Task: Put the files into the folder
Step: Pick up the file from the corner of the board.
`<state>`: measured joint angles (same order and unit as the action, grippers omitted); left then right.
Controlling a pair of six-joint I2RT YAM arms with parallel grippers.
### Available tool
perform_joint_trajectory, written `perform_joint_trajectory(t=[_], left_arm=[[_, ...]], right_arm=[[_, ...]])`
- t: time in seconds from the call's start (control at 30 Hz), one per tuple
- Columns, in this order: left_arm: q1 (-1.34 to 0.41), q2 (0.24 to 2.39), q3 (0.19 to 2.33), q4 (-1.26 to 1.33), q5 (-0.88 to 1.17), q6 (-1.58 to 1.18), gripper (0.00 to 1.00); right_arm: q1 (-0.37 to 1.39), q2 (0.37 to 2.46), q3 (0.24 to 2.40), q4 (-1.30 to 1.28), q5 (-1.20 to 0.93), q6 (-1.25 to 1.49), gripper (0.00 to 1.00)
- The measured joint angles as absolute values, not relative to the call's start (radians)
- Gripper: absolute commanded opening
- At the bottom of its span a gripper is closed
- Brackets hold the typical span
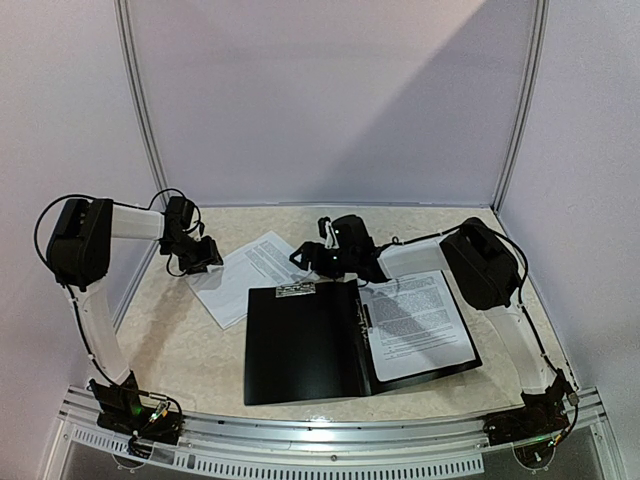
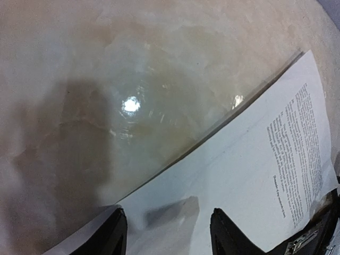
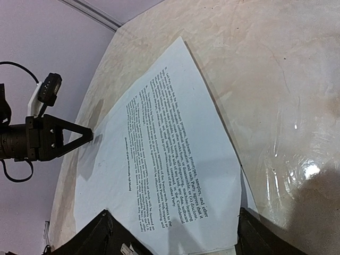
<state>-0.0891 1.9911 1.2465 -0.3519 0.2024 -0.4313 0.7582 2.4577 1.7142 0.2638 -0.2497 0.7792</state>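
The black folder (image 1: 300,345) lies open on the table, and one printed sheet (image 1: 420,322) rests on its right half beside the metal clip (image 1: 362,315). Another of the files (image 1: 250,268) lies loose on the table behind the folder's left half. My left gripper (image 1: 198,255) is at that sheet's left edge. In the left wrist view it (image 2: 167,218) is open, just above the white paper (image 2: 255,175). My right gripper (image 1: 320,258) hovers at the sheet's right end, by the folder's back edge. It (image 3: 172,218) is wide open and straddles the paper's near end (image 3: 159,133).
The marbled tabletop (image 1: 180,340) is enclosed by white walls with a metal frame post (image 1: 140,110) at the back left. The right arm's forearm (image 1: 480,260) reaches over the folder's right page. A rail (image 1: 330,440) runs along the near edge.
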Motion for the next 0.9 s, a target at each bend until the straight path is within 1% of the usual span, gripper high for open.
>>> perform_joint_trajectory(t=[0.07, 0.23, 0.3, 0.33, 0.4, 0.47, 0.53, 0.63, 0.8, 0.9], left_arm=[[-0.089, 1.991, 1.246, -0.352, 0.203, -0.432, 0.54], [-0.089, 1.991, 1.246, -0.351, 0.204, -0.434, 0.54], [-0.089, 1.991, 1.246, -0.350, 0.205, -0.435, 0.54], [-0.089, 1.991, 1.246, -0.350, 0.207, -0.435, 0.54], [-0.089, 1.991, 1.246, -0.350, 0.208, -0.435, 0.54], [-0.088, 1.992, 1.246, -0.349, 0.211, -0.435, 0.54], [-0.088, 1.992, 1.246, -0.349, 0.214, -0.435, 0.54], [-0.088, 1.992, 1.246, -0.349, 0.217, -0.435, 0.54], [-0.088, 1.992, 1.246, -0.349, 0.220, -0.435, 0.55], [-0.088, 1.990, 1.246, -0.346, 0.220, -0.437, 0.57]], right_arm=[[0.758, 2.463, 1.720, 0.269, -0.259, 0.786, 0.73], [0.758, 2.483, 1.741, 0.277, -0.275, 0.813, 0.71], [0.758, 2.487, 1.744, 0.278, -0.275, 0.822, 0.66], [0.758, 2.490, 1.744, 0.278, -0.274, 0.826, 0.62], [0.758, 2.499, 1.753, 0.277, -0.274, 0.836, 0.49], [0.758, 2.514, 1.775, 0.273, -0.275, 0.842, 0.30], [0.758, 2.536, 1.803, 0.272, -0.276, 0.859, 0.15], [0.758, 2.559, 1.833, 0.270, -0.282, 0.875, 0.01], [0.758, 2.582, 1.872, 0.268, -0.278, 0.889, 0.00], [0.758, 2.596, 1.931, 0.247, -0.271, 0.875, 0.00]])
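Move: The file's raised right-hand corner lies just beyond the right hand's open fingers, about 1 cm ahead, 2 cm left and 2 cm lower. The folder's metal clip sits some 6 cm back and level sideways, and the middle of the open folder about 19 cm back and 12 cm to the right. From the left hand, waiting low over the file's other end, that corner is some 19 cm to the right and 1 cm ahead. Right hand eases left, forward and down onto the file's corner, pinches it shut, then lifts about 1.5 cm. ##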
